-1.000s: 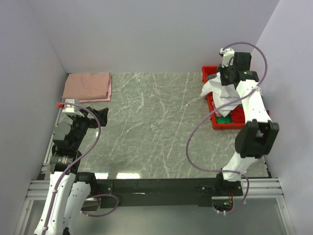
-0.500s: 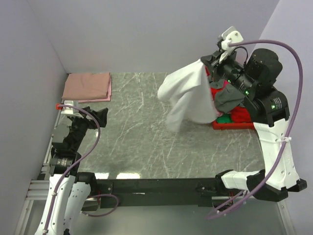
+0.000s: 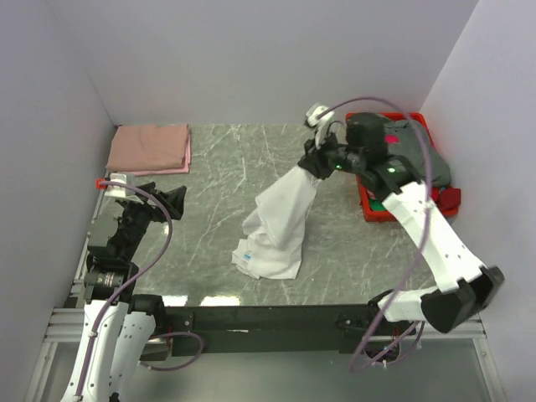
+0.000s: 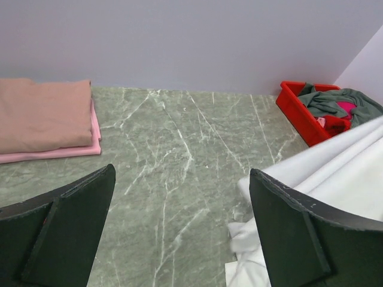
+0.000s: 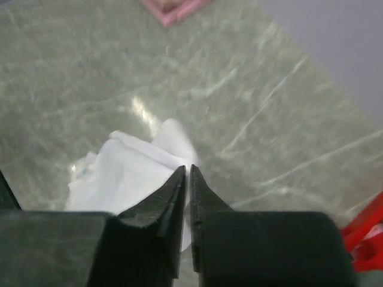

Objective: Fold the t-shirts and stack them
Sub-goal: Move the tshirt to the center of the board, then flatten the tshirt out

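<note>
My right gripper is shut on the white t-shirt and holds its top edge up over the middle of the table; the shirt's lower part rests crumpled on the marble, small blue label near the front left. In the right wrist view the white t-shirt hangs from my closed gripper. My left gripper is open and empty at the left; in its wrist view the white t-shirt lies to the right. A folded salmon-pink t-shirt lies at the back left. Grey and red t-shirts fill the red bin.
The red plastic bin stands at the back right against the wall, also seen in the left wrist view. Grey walls close the table on the left, back and right. The arm bases and a black rail run along the near edge.
My right arm has swung from the bin leftward and up, carrying the white t-shirt out over the table; its lower part now rests on the marble. The left arm has barely moved.
</note>
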`<state>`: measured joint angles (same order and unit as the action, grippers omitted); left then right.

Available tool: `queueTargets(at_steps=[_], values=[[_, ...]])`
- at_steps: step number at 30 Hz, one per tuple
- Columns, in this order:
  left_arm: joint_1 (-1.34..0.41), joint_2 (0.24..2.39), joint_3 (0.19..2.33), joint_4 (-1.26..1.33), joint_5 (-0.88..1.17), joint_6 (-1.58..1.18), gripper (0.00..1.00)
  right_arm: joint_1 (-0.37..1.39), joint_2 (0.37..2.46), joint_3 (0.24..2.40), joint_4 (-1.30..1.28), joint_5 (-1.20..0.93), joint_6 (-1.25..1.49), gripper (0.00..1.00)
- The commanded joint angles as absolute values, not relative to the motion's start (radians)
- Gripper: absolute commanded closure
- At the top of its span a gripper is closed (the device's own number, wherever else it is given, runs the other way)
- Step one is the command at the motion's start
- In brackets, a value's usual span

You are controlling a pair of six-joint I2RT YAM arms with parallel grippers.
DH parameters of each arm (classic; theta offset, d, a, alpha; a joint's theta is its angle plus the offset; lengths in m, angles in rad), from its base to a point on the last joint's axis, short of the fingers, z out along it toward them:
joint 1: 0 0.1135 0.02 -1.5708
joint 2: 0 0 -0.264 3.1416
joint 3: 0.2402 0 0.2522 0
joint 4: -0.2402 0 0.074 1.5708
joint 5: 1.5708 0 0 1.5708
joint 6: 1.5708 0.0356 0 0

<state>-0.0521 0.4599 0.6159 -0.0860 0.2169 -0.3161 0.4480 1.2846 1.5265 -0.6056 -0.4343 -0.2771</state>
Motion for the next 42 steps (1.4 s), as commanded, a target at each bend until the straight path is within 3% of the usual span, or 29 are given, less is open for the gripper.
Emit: queueTargets(at_steps=[1, 4, 7, 12, 15, 20, 26, 33, 42], values=[[-0.054, 0.459, 0.644, -0.041, 0.248, -0.299, 0.01, 0.453, 1.333, 1.427, -0.5, -0.387, -0.291, 0.69], [-0.054, 0.468, 0.641, -0.035, 0.28, -0.301, 0.01, 0.407, 1.393, 1.398, -0.492, -0.262, -0.301, 0.39], [-0.055, 0.503, 0.646, -0.032, 0.355, -0.302, 0.01, 0.336, 1.404, 1.373, -0.505, -0.322, -0.314, 0.31], [-0.067, 0.612, 0.66, -0.035, 0.468, -0.321, 0.01, 0.343, 1.399, 1.298, -0.713, -0.775, -0.543, 0.3], [-0.104, 0.726, 0.693, -0.09, 0.479, -0.353, 0.03, 0.443, 1.408, 1.2, -0.753, -0.83, -0.656, 0.3], [-0.175, 0.913, 0.713, -0.234, 0.496, -0.533, 0.11, 0.549, 1.41, 1.091, -0.686, -0.791, -0.67, 0.3], [-0.38, 0.89, 0.603, -0.308, 0.209, -0.818, 0.15, 0.606, 1.457, 1.055, -0.596, -0.729, -0.618, 0.3], [-0.564, 0.804, 0.381, -0.117, 0.014, -1.283, 0.25, 0.607, 1.532, 1.074, -0.393, -0.346, -0.302, 0.32], [-0.626, 1.006, 0.402, -0.008, -0.054, -1.365, 0.27, 0.626, 1.597, 1.074, -0.354, -0.184, -0.23, 0.36]])
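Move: The right hand still holds the upper end of the t-shirt high up, its fingers only just parting; the shirt's lower part lies on mid-board, some 9 cm back, 8 cm left and 34 cm below. The red basket sits about 15 cm ahead and 27 cm right of that hand. From the left hand that lower part is roughly 23 cm right, 4 cm back and 29 cm down; the pink stack is around 30 cm ahead and 9 cm left. Open the right fingers wide to let go of the t-shirt while dropping that hand about 27 cm in all, first slightly forward, then sweeping back and left, then forward again over the shirt. Bring the empty left gripper some 23 cm down and 14 cm right to the shirt's left edge, tipping its fingers down about 60 degrees and narrowing them somewhat. ##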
